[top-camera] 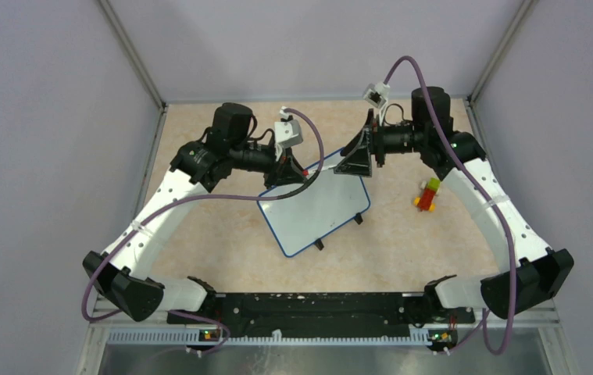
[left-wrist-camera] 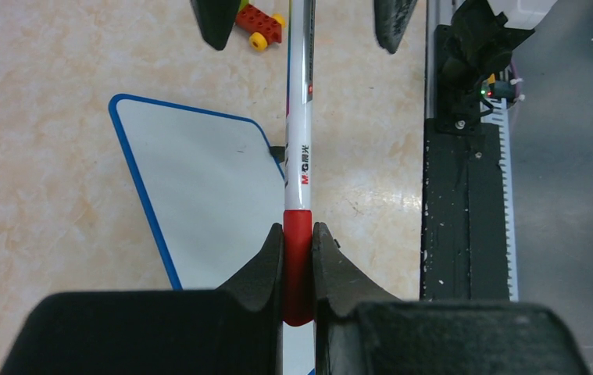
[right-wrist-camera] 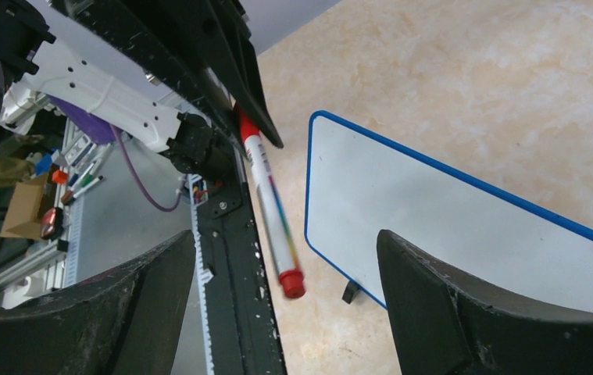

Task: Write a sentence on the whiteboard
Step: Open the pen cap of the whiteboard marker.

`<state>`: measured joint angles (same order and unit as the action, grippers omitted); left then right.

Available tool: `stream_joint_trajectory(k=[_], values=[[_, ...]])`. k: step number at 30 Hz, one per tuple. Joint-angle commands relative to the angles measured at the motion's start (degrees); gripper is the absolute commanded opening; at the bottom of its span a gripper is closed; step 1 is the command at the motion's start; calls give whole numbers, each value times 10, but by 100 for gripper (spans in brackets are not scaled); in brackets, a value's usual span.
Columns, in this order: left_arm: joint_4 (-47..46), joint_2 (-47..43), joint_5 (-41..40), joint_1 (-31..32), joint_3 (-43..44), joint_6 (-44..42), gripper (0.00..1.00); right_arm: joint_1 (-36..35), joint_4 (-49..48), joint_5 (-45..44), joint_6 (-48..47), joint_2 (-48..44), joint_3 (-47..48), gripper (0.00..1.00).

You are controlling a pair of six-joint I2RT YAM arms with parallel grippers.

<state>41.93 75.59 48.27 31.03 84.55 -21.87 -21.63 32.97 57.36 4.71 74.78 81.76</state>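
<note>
The whiteboard (top-camera: 316,215) rests on its small black feet on the table between the arms, its white face blank; no red sentence shows on it. It also shows in the left wrist view (left-wrist-camera: 199,180) and the right wrist view (right-wrist-camera: 434,211). My left gripper (top-camera: 297,173) (left-wrist-camera: 298,230) is shut on the red cap of a white marker pen (left-wrist-camera: 301,117), held above the board's far edge. The pen (right-wrist-camera: 269,203) points at my right gripper (top-camera: 340,168) (right-wrist-camera: 285,234), which is open; the pen's red tail end sits between its spread fingers (left-wrist-camera: 215,23) without touching them.
A small red, yellow and green toy brick car (top-camera: 427,195) (left-wrist-camera: 260,25) sits on the table right of the board. The black base rail (top-camera: 309,305) runs along the near edge. Grey walls enclose the table.
</note>
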Motion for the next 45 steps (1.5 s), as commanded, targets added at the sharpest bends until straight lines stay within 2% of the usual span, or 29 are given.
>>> stream_joint_trajectory(k=[1,8,19,21,24,30,37,43,45], values=[[-24,10,42,-2,4,30,0,-19,-49,19,50,14,6,82],[-30,16,38,-1,-3,45,0,-63,-21,3,16,19,2,69],[-28,23,60,-2,4,42,0,-83,-14,23,20,44,17,28],[-20,24,65,-1,4,34,0,-84,-8,32,19,46,19,26],[-12,23,62,-1,-1,20,0,-83,-4,49,23,47,21,39],[-5,21,58,-1,-9,10,0,-83,-32,68,57,45,14,39],[-8,21,61,-1,-11,13,0,-83,-52,70,79,44,5,27],[-4,18,63,-1,-16,11,0,-83,-54,58,83,43,2,0],[-1,17,60,-1,-19,10,0,-79,-48,54,78,42,1,0]])
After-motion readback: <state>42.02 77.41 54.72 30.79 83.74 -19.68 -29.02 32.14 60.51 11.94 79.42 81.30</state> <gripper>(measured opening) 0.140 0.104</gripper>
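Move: The left fingers already hold the marker by its red pen cap, with the barrel's middle about 5 cm to that hand's right and 1 cm ahead. From the open right hand, the barrel's middle lies some 5 cm left, 2 cm back and 1 cm lower, and the pen cap about 10 cm left, 2 cm back. The whiteboard's middle is roughly 7 cm ahead of the right hand, 6 cm left and 33 cm below. Right hand eases about 4 cm left and back 3 cm, pinching the marker's barrel beside the left-held pen cap. ##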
